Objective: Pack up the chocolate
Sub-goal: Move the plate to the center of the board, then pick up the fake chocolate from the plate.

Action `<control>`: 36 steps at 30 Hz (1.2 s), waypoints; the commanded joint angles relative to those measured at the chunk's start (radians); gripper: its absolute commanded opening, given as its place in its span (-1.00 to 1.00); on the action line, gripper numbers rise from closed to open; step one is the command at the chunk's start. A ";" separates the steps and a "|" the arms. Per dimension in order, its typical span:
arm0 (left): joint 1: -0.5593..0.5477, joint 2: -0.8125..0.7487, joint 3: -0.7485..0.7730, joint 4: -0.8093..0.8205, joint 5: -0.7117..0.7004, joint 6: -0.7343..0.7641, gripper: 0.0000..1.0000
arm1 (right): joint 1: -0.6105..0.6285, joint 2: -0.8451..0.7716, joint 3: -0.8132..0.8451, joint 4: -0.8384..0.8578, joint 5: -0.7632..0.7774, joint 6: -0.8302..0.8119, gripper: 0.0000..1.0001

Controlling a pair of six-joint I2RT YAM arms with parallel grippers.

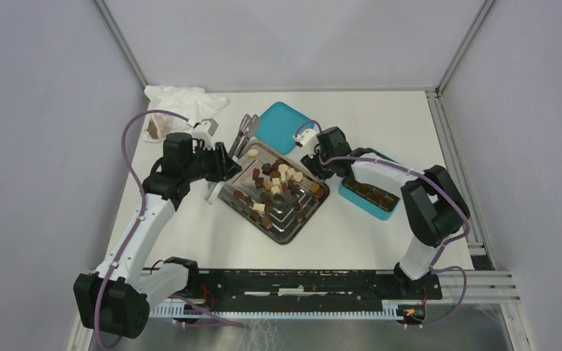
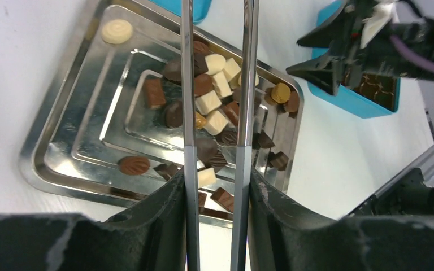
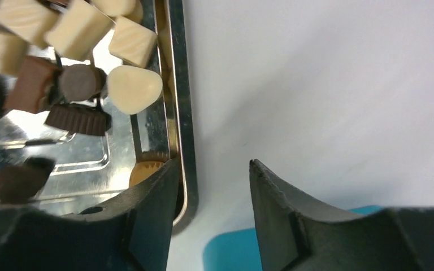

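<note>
The chocolate [image 1: 278,183], small dark, light brown and cream pieces, lies scattered in the steel tray [image 1: 285,232] at the table's middle. My left gripper [image 1: 227,164] is at the tray's left corner, shut on steel tongs [image 1: 244,133]. In the left wrist view the two tong arms [image 2: 187,84] run from between the fingers [image 2: 217,180] out over the chocolate [image 2: 215,101]. My right gripper [image 1: 313,167] is open at the tray's right edge. It straddles the tray rim [image 3: 181,84], one fingertip [image 3: 166,169] over a caramel piece and the other over the table. Nothing is held between them [image 3: 213,164].
A teal box with brown dividers [image 1: 369,194] stands right of the tray, partly under the right arm. Its teal lid [image 1: 282,124] lies behind the tray. A crumpled white bag [image 1: 183,102] sits at the back left corner. Frame rails line the table's edges.
</note>
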 commanded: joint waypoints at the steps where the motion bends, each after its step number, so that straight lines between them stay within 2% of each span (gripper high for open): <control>1: -0.034 -0.016 0.047 -0.033 0.097 -0.058 -0.15 | -0.045 -0.186 0.034 -0.060 -0.301 -0.149 0.20; 4: -0.136 -0.023 0.075 -0.105 0.003 -0.089 -0.15 | -0.093 -0.287 0.038 -0.184 -0.528 -0.281 0.29; 7: -0.323 -0.024 0.089 -0.162 -0.158 -0.138 -0.15 | -0.171 -0.416 -0.024 -0.236 -0.682 -0.363 0.35; 10: -0.493 -0.016 0.101 -0.224 -0.328 -0.203 -0.15 | -0.297 -0.593 -0.173 -0.149 -0.824 -0.362 0.45; 13: -0.636 0.006 0.111 -0.278 -0.455 -0.268 -0.16 | -0.440 -0.738 -0.320 -0.010 -0.899 -0.287 0.50; 17: -0.774 0.094 0.151 -0.369 -0.571 -0.313 -0.16 | -0.580 -0.798 -0.397 0.037 -0.970 -0.236 0.49; 20: -0.813 0.178 0.189 -0.436 -0.622 -0.301 -0.15 | -0.644 -0.786 -0.396 0.026 -0.983 -0.219 0.49; 27: -0.813 0.326 0.332 -0.536 -0.671 -0.214 -0.12 | -0.653 -0.751 -0.361 -0.038 -0.990 -0.233 0.49; 36: -0.801 0.461 0.409 -0.530 -0.599 -0.106 -0.10 | -0.663 -0.750 -0.369 -0.031 -0.979 -0.233 0.49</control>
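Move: The left hand already holds the tongs; the middle of the plate lies about 4 cm ahead, 9 cm right and 16 cm below it, with the blue lid some 20 cm ahead and 11 cm right. From the low right hand, at the plate's right corner, the chocolate box lies about 13 cm right and 2 cm back, the plate's middle 11 cm left and 4 cm back, and the lid 12 cm ahead and 8 cm left. Right leaves the plate, rising 13 cm, opening, then swinging right over the box; left swings tongs 15 cm back-right, lowering. ##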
